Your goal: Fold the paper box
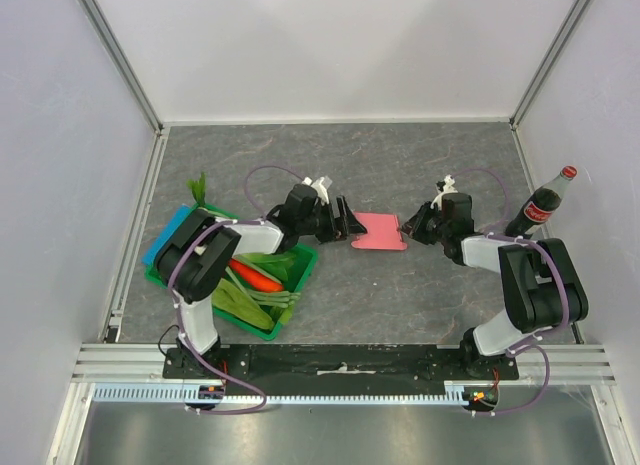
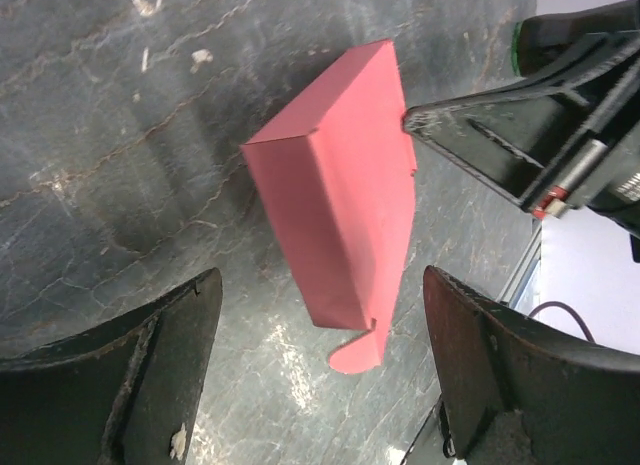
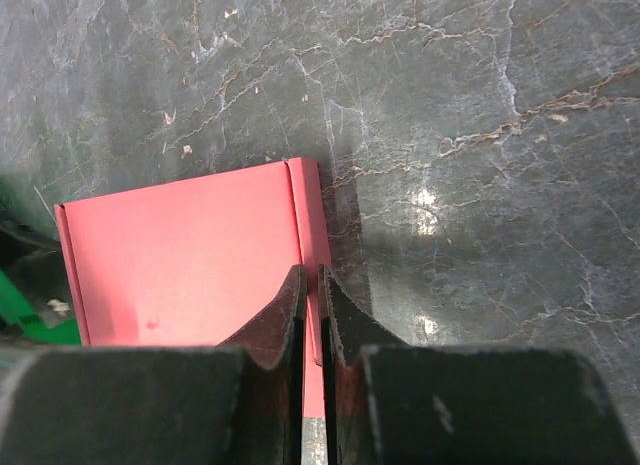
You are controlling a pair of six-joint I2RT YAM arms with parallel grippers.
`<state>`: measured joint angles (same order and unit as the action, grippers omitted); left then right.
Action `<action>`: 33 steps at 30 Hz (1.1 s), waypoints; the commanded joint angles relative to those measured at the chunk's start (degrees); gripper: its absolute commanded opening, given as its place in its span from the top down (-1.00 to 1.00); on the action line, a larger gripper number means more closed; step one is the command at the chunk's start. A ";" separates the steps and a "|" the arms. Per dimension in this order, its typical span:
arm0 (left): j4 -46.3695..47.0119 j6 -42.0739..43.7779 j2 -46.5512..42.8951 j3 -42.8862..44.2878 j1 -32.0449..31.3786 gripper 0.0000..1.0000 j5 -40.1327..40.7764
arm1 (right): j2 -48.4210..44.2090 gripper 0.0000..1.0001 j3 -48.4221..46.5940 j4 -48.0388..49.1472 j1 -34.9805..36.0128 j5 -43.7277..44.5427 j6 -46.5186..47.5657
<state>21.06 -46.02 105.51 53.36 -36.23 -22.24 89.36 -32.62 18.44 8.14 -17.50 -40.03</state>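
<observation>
The pink paper box [image 1: 380, 231] lies on the grey table between the two arms, folded into a flat rectangular shape. In the left wrist view the box [image 2: 345, 185] shows one rounded tab sticking out at its near end. My left gripper [image 1: 352, 225] is open at the box's left end, and its jaws [image 2: 320, 277] stand wide on either side of that near end without touching it. My right gripper [image 1: 408, 228] is shut on the box's right edge. In the right wrist view its fingers [image 3: 311, 272] pinch a narrow pink side strip of the box [image 3: 180, 255].
A green crate [image 1: 305, 270] of vegetables stands just left of the box, under my left arm, with a blue piece [image 1: 165, 235] at its far left. A cola bottle [image 1: 545, 203] stands at the right, near my right arm. White walls enclose the table.
</observation>
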 commanded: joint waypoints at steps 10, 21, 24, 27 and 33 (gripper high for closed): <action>6.11 -11.72 3.74 3.24 0.72 -0.01 -5.10 | 0.65 0.66 -1.47 -8.40 -0.06 1.85 6.53; -2.69 -23.66 -4.61 1.05 8.01 0.46 -13.00 | -15.44 -0.73 -12.82 -25.91 21.00 21.35 28.76; -4.36 -29.81 -7.34 -0.98 9.59 0.45 -15.72 | -18.87 -0.79 -12.29 -24.86 28.73 26.53 35.86; -4.98 -35.97 -9.09 -2.82 11.61 0.43 -21.17 | -22.38 -0.81 -10.45 -22.32 33.41 30.16 41.41; -7.78 -39.67 -13.58 -4.67 13.55 0.38 -26.53 | -23.71 -0.82 -9.48 -18.79 39.75 36.13 48.90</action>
<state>15.75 -79.61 95.98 48.97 -23.49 -41.74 65.95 -42.44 -3.25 44.64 11.27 -0.14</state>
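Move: The paper box lies flat, its middle about 6 cm right, 3 cm back and 4 cm below the wide-open left hand; from the nearly shut right hand, at its right end, that is 5 cm left, 1 cm back and 2 cm down. The vegetable tub's middle is some 25 cm left and 13 cm back of the left hand; the cola bottle stands about 26 cm right of the right hand, 1 cm back. Left hand dips, grips the box's left end, lifts some 9 cm; right opens and rises 13 cm leftward. ##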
